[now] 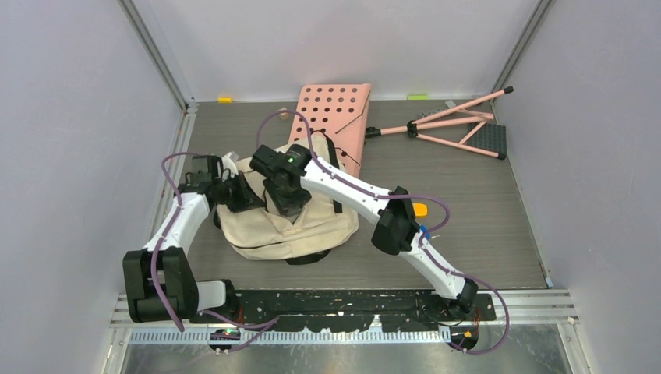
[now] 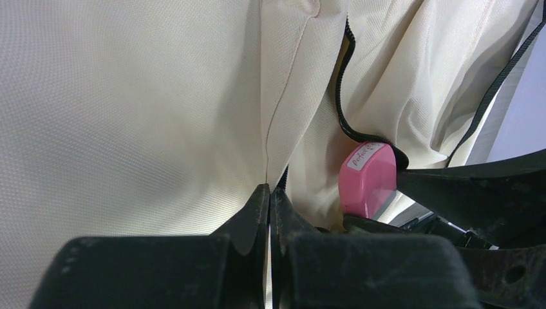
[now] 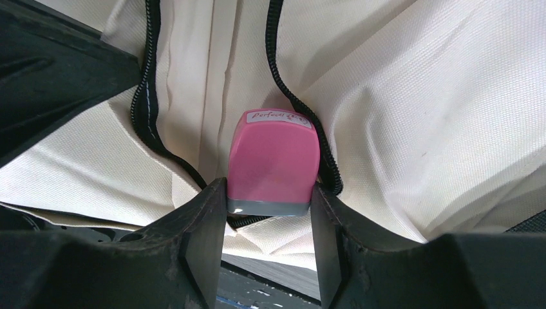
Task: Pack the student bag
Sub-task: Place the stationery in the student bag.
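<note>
The student bag [image 1: 312, 227], cream fabric with black zipper trim, lies on the left part of the table. My left gripper [image 1: 248, 193] is at its left edge, shut on a fold of the cream fabric [image 2: 161, 116] beside the zipper [image 2: 341, 96]; its tips [image 2: 270, 193] meet with cloth pinched between them. My right gripper [image 1: 287, 204] hovers over the bag's top. In the right wrist view it [image 3: 269, 199] is shut on a pink block [image 3: 273, 158] with a grey base and a white label, which sits between the zipper edges [image 3: 302, 103]. The same pink block [image 2: 367, 180] shows in the left wrist view.
A pink perforated board [image 1: 331, 117] lies behind the bag. A folded pink stand [image 1: 460, 125] with a black pad lies at the back right. A small orange thing [image 1: 419, 209] peeks out beside the right arm's elbow. Grey walls close in three sides.
</note>
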You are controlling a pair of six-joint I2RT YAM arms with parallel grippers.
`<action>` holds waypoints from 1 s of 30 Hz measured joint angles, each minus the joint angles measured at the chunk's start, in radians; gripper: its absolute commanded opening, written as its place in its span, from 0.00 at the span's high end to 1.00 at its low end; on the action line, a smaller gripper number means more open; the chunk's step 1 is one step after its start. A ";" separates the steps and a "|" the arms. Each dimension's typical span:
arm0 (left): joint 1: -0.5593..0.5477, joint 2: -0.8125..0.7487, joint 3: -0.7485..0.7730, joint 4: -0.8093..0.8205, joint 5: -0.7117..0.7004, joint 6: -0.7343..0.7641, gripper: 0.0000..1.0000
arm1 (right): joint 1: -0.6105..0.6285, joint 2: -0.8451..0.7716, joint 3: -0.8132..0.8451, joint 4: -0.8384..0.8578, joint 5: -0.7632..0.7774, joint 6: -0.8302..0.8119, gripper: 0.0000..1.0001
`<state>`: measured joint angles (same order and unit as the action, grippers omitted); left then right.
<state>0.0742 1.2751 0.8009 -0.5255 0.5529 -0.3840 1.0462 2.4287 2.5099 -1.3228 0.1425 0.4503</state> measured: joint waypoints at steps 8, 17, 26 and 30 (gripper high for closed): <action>0.000 -0.001 0.000 0.000 0.000 0.000 1.00 | 0.010 0.000 -0.020 0.014 -0.063 -0.045 0.67; 0.000 -0.002 0.000 0.000 0.000 0.000 1.00 | 0.011 0.035 0.014 0.017 -0.023 -0.056 0.44; 0.000 -0.002 0.000 0.000 -0.001 0.000 1.00 | 0.012 0.035 0.010 0.084 0.032 -0.063 0.25; 0.000 -0.002 0.000 -0.001 -0.002 0.000 1.00 | 0.012 0.028 -0.013 0.126 0.013 -0.076 0.25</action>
<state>0.0742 1.2732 0.8009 -0.5266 0.5514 -0.3836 1.0584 2.4569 2.4966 -1.1973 0.1558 0.3748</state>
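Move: My right hand already holds the pink block over the bag opening; the opening's middle is about 1 cm to its left, level fore and aft, and some 3 cm below. The edge of bag fabric in my left fingers lies roughly 7 cm to the right hand's left and 1 cm farther out. The black strap is about 12 cm to its right and 8 cm farther out. From my left hand the opening lies about 6 cm to the right, 1 cm nearer me and 2 cm below. With my left fingers still pinching the fabric edge and staying put, I work the pink block down into the opening with my right hand: back about 1.5 cm, easing left and sinking 1 cm, then forward some 2.5 cm and farther left towards my left hand. On that forward leg my fingers spread from half to three-quarters open and let go of the block. ##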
